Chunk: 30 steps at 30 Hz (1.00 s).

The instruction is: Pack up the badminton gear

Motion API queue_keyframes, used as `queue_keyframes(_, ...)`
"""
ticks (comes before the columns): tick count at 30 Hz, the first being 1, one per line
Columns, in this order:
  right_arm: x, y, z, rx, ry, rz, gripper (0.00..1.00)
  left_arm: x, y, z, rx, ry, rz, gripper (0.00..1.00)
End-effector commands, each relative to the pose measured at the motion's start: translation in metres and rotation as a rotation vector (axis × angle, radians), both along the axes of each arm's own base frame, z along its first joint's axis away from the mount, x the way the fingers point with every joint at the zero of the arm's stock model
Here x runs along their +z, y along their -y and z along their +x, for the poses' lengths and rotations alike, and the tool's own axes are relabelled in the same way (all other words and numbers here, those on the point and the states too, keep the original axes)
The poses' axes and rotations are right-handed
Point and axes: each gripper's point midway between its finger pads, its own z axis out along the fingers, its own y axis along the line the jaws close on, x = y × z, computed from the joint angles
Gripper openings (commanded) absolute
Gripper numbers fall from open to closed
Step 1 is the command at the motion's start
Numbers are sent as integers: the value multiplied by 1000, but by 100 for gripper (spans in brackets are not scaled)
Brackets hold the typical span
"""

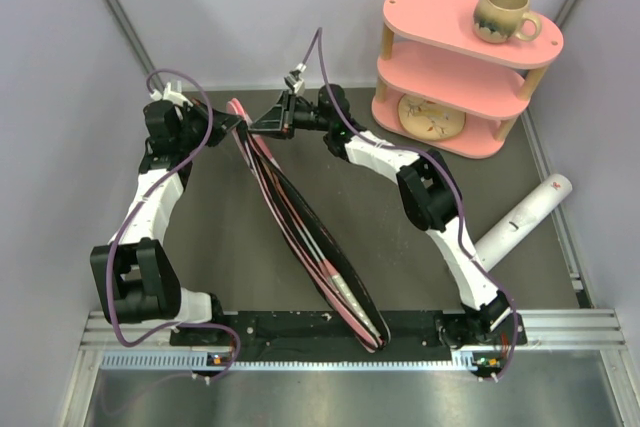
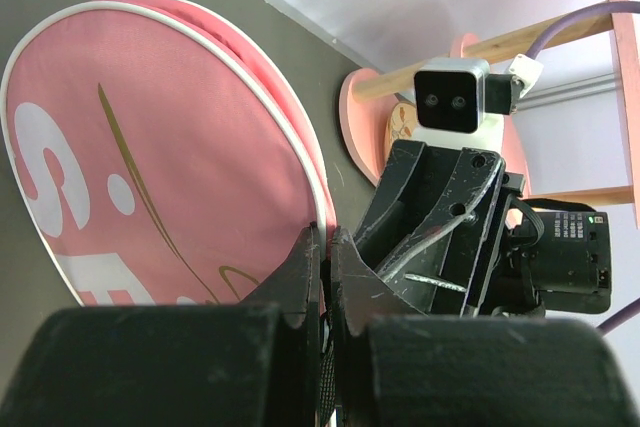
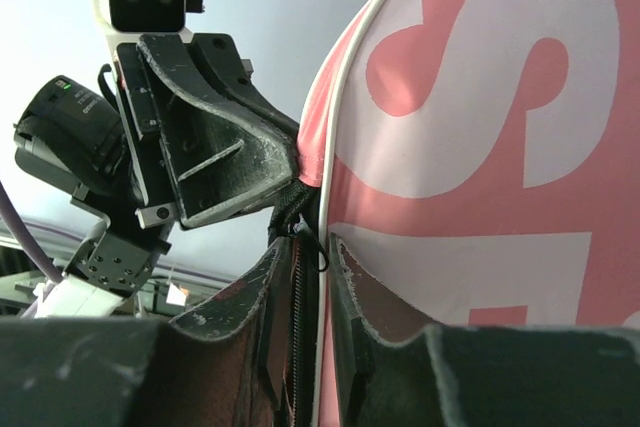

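Observation:
The pink racket-shaped bag (image 1: 312,239) stands on its edge, running from the table's near edge to the far middle. Both grippers meet at its far end. My left gripper (image 1: 238,121) (image 2: 325,237) is shut on the bag's (image 2: 150,177) white-piped rim. My right gripper (image 1: 270,123) (image 3: 310,247) faces it from the other side. Its jaws are drawn in narrow on the black zipper edge of the bag (image 3: 480,147), with the zipper pull between the fingertips. A long white tube (image 1: 522,219) lies on the table to the right.
A pink three-tier shelf (image 1: 452,79) stands at the back right with a beige mug (image 1: 505,15) on its top tier. Grey walls close in the left, the back and the right. The arms' bases sit along the near rail (image 1: 560,332).

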Motion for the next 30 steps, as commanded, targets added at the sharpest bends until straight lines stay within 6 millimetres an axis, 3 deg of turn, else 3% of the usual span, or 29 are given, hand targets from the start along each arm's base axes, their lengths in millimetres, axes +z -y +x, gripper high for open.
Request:
queue_keyframes(1, 36, -10, -24, 68, 109, 25, 18, 28, 6, -3, -37, 110, -2, 0)
queue_keyframes(8, 39, -12, -22, 62, 119, 14, 17, 27, 7, -2, -39, 109, -5, 0)
queue_keyframes(12, 42, -13, -21, 63, 125, 15, 1, 28, 7, -3, -40, 109, -4, 0)
queue_keyframes(19, 45, -11, -21, 57, 149, 8, 0, 27, 2, -1, -8, 107, 11, 1)
queue_keyframes(21, 46, -10, -21, 60, 136, 11, 0, 28, 0, 0, 4, 113, 20, 15)
queue_keyframes(23, 48, -9, -22, 66, 141, 32, 0, 28, -3, 2, 21, 108, 21, 46)
queue_keyframes(25, 47, -10, -23, 68, 139, 30, 0, 28, -5, 5, 32, 100, 32, 59)
queue_keyframes(26, 48, -9, -23, 69, 143, 33, 0, 26, -7, 8, 41, 94, 36, 76)
queue_keyframes(30, 51, -9, -24, 72, 148, 33, 0, 20, -15, 20, 78, 63, 59, 82)
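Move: At the right fingertips, within about 1 cm to their left, is the zip edge of the raised racket bag, with its small pull and white piping. From the left hand, already shut on the rim, this spot is some 2 cm back, 3 cm right and 1 cm lower. The black strap sits about 2 cm ahead of the right hand and 2 cm left; the bag's far pink tip is roughly 5 cm ahead and 3 cm left. Staying almost in place beside the left gripper, the right hand shuts its nearly closed fingers fully on the bag's zip edge at the white piping and pinches it. Only once that grip is made does the left hand open wide and let go of the rim, hardly shifting, under 1 cm. ##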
